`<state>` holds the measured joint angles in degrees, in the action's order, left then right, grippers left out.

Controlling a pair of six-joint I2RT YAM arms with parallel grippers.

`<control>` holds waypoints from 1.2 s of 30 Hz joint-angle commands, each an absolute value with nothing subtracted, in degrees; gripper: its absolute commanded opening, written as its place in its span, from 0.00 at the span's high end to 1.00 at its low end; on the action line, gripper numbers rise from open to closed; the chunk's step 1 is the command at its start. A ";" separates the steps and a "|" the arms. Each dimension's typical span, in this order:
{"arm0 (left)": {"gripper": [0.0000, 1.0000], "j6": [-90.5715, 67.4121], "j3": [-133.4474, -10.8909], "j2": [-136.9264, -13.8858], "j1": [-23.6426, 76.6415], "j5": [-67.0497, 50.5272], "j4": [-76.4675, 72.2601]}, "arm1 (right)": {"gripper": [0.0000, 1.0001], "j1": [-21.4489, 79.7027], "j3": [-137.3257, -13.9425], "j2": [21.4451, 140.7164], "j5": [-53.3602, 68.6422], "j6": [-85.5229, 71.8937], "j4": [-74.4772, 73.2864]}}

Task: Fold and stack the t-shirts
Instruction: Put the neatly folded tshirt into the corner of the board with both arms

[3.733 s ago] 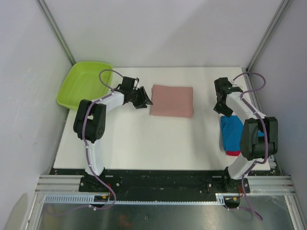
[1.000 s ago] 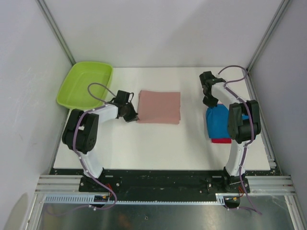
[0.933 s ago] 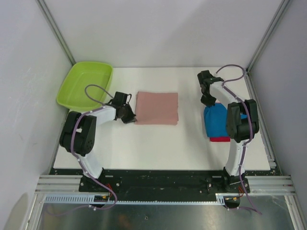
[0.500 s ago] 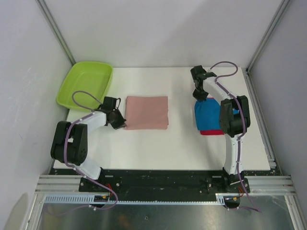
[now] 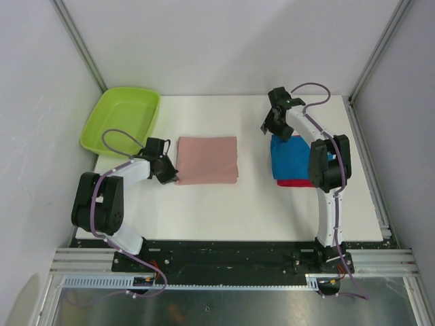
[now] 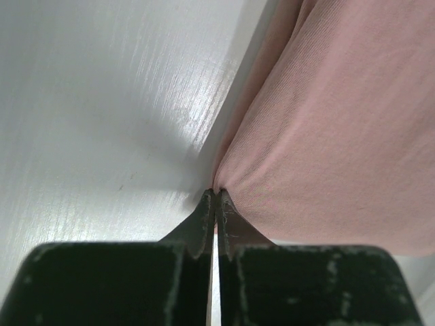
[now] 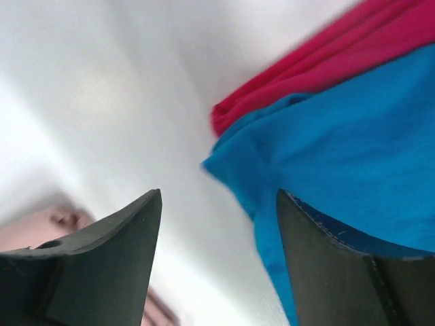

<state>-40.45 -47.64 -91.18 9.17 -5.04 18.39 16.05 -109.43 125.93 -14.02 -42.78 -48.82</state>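
Observation:
A folded dusty pink t-shirt (image 5: 208,159) lies left of the table's middle. My left gripper (image 5: 167,170) is at its left edge, jaws shut on a pinch of the pink cloth (image 6: 326,136), with the fingertips (image 6: 215,195) meeting at the fold. A folded blue t-shirt (image 5: 291,156) lies on a red one (image 5: 293,182) at the right. My right gripper (image 5: 270,128) stands open just past the blue shirt's far left corner, nothing between its fingers. In the right wrist view the gripper (image 7: 217,197) frames bare table, with the blue shirt (image 7: 353,156) and red shirt (image 7: 326,61) beside it.
A lime-green tub (image 5: 121,117) sits at the table's far left corner. White enclosure walls and metal posts stand around the table. The pink shirt's edge (image 7: 47,227) shows low at the left of the right wrist view.
My left gripper dragged the pink shirt leftwards and then held still. My right gripper slid the blue and red stack leftwards, then opened, let go and lifted off it.

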 commanded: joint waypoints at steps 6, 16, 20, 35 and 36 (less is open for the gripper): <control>1.00 -38.61 -47.99 -91.06 8.75 -5.78 19.32 | 0.27 18.86 -107.74 120.05 8.79 -30.91 -34.85; 1.00 -36.97 -50.09 -93.13 8.53 -5.43 20.26 | 0.27 20.11 -98.70 123.76 22.36 -28.29 -18.30; 1.00 -36.17 -50.90 -93.81 8.14 -4.94 20.99 | 0.27 20.73 -97.04 124.87 23.82 -27.41 -15.43; 1.00 -34.80 -56.85 -95.87 4.96 -2.22 24.32 | 0.28 23.00 -97.75 129.76 20.92 -24.68 -15.12; 1.00 -34.71 -57.34 -96.10 4.68 -2.08 24.55 | 0.28 23.15 -97.65 129.83 20.66 -24.56 -15.16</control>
<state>-36.82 -54.02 -95.46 6.42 -4.84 23.33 22.41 -97.08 128.88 21.91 -26.24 -16.99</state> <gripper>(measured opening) 0.006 0.726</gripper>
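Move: My right hand, just opened above the far left corner of the blue-and-red stack, wants the folded pink t-shirt's far right corner: about 16 cm to its left, barely 1 cm back and some 6 cm below. The t-shirt's middle is about 27 cm left and 9 cm back; the stack's middle lies 12 cm right and 9 cm back. For my left hand, already pinching the t-shirt's near left corner, that far right corner is about 17 cm ahead and 23 cm right. I swing my open right hand about 16 cm left, away from the blue-and-red stack, arcing up some 5 cm and then sinking over the t-shirt's far right corner, while the wrist turns some 40 degrees counter-clockwise and the fingers stay wide. My left hand keeps its pinch on the near left corner, still at first, then easing a couple of centimetres forward and left at the end. ##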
